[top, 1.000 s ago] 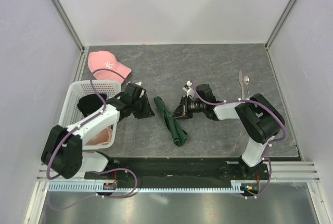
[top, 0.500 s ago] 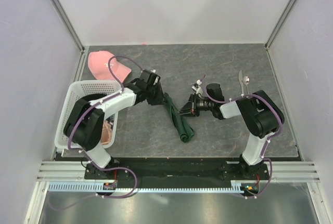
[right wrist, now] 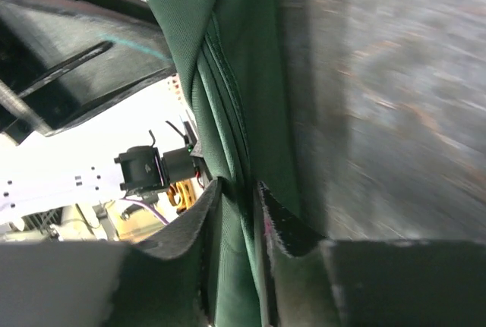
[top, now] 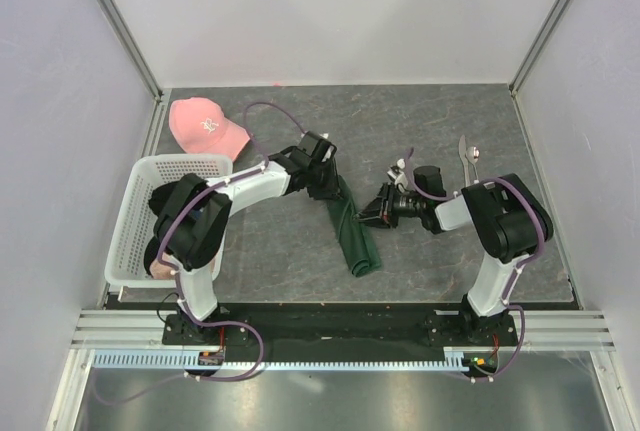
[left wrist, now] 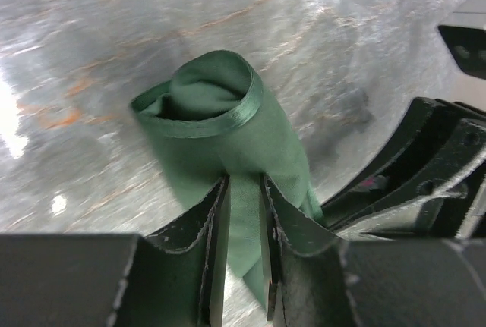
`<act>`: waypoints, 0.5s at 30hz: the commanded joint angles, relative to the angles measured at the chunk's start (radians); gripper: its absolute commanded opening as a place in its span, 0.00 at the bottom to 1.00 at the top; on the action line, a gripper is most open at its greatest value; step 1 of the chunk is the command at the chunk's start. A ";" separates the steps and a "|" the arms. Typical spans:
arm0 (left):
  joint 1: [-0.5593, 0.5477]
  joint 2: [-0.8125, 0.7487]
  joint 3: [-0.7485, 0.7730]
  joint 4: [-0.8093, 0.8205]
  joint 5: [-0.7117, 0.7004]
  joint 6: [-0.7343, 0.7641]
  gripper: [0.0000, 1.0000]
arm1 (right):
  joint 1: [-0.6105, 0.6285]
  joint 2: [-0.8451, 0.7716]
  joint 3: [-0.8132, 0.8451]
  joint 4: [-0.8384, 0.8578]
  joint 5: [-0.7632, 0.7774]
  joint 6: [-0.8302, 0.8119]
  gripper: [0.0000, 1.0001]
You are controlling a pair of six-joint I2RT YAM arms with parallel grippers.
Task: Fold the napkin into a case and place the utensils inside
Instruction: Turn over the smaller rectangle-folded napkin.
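Note:
The napkin (top: 352, 236) lies as a narrow dark green folded strip on the grey table, running from upper left to lower right. My left gripper (top: 328, 179) is at its far end, shut on a bunch of the cloth (left wrist: 220, 114), which fills the gap between its jaws (left wrist: 243, 190). My right gripper (top: 372, 215) is at the strip's right edge. Its jaws (right wrist: 239, 190) stand a little apart with folds of the napkin (right wrist: 243, 54) loose between them. The utensils (top: 468, 158), two shiny silver pieces, lie together on the table to the far right.
A pink cap (top: 205, 123) lies at the back left. A white basket (top: 135, 211) holding a black garment (top: 165, 196) stands at the left edge. The two grippers face each other closely across the napkin.
My left gripper has swung right and farther out, carrying the napkin's far end; the strip has shifted right. My right gripper has drawn back to the right and its jaws have parted.

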 commanded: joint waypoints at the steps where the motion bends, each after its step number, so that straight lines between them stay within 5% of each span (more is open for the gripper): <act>1: -0.042 0.060 0.093 0.034 0.023 -0.014 0.28 | -0.047 -0.046 -0.044 0.028 -0.021 -0.033 0.37; 4: -0.056 0.100 0.140 0.032 0.037 -0.018 0.28 | -0.092 -0.095 -0.037 -0.078 0.008 -0.103 0.45; 6: -0.062 0.144 0.177 0.032 0.050 -0.021 0.28 | -0.118 -0.165 0.041 -0.382 0.082 -0.243 0.48; 9: -0.065 0.166 0.220 0.017 0.050 -0.012 0.28 | -0.112 -0.305 0.169 -0.825 0.405 -0.491 0.60; 15: -0.067 0.077 0.176 0.003 0.018 0.012 0.29 | 0.011 -0.445 0.198 -1.014 0.469 -0.502 0.64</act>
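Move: The green napkin lies under the left hand's tips near its far end; its middle is about 8 cm back and 5 cm to the right of that hand, 3 cm lower. From the right hand, holding its loose edge, the middle is only 2 cm back, level sideways, 2 cm below. The knife is about 12 cm ahead and 23 cm right of the right hand, the spoon 3 cm farther right. The right hand opens its fingers wider and lets go of the napkin's edge, drawing away to the right some 7 cm and a little forward, first sinking slightly, then rising to about 4 cm higher as its fingers tip down roughly 25 degrees. Meanwhile the left hand, its fingers unchanged, sweeps about 5 cm to the right across the napkin's far end, sinking slightly towards the end and staying down on the cloth. ##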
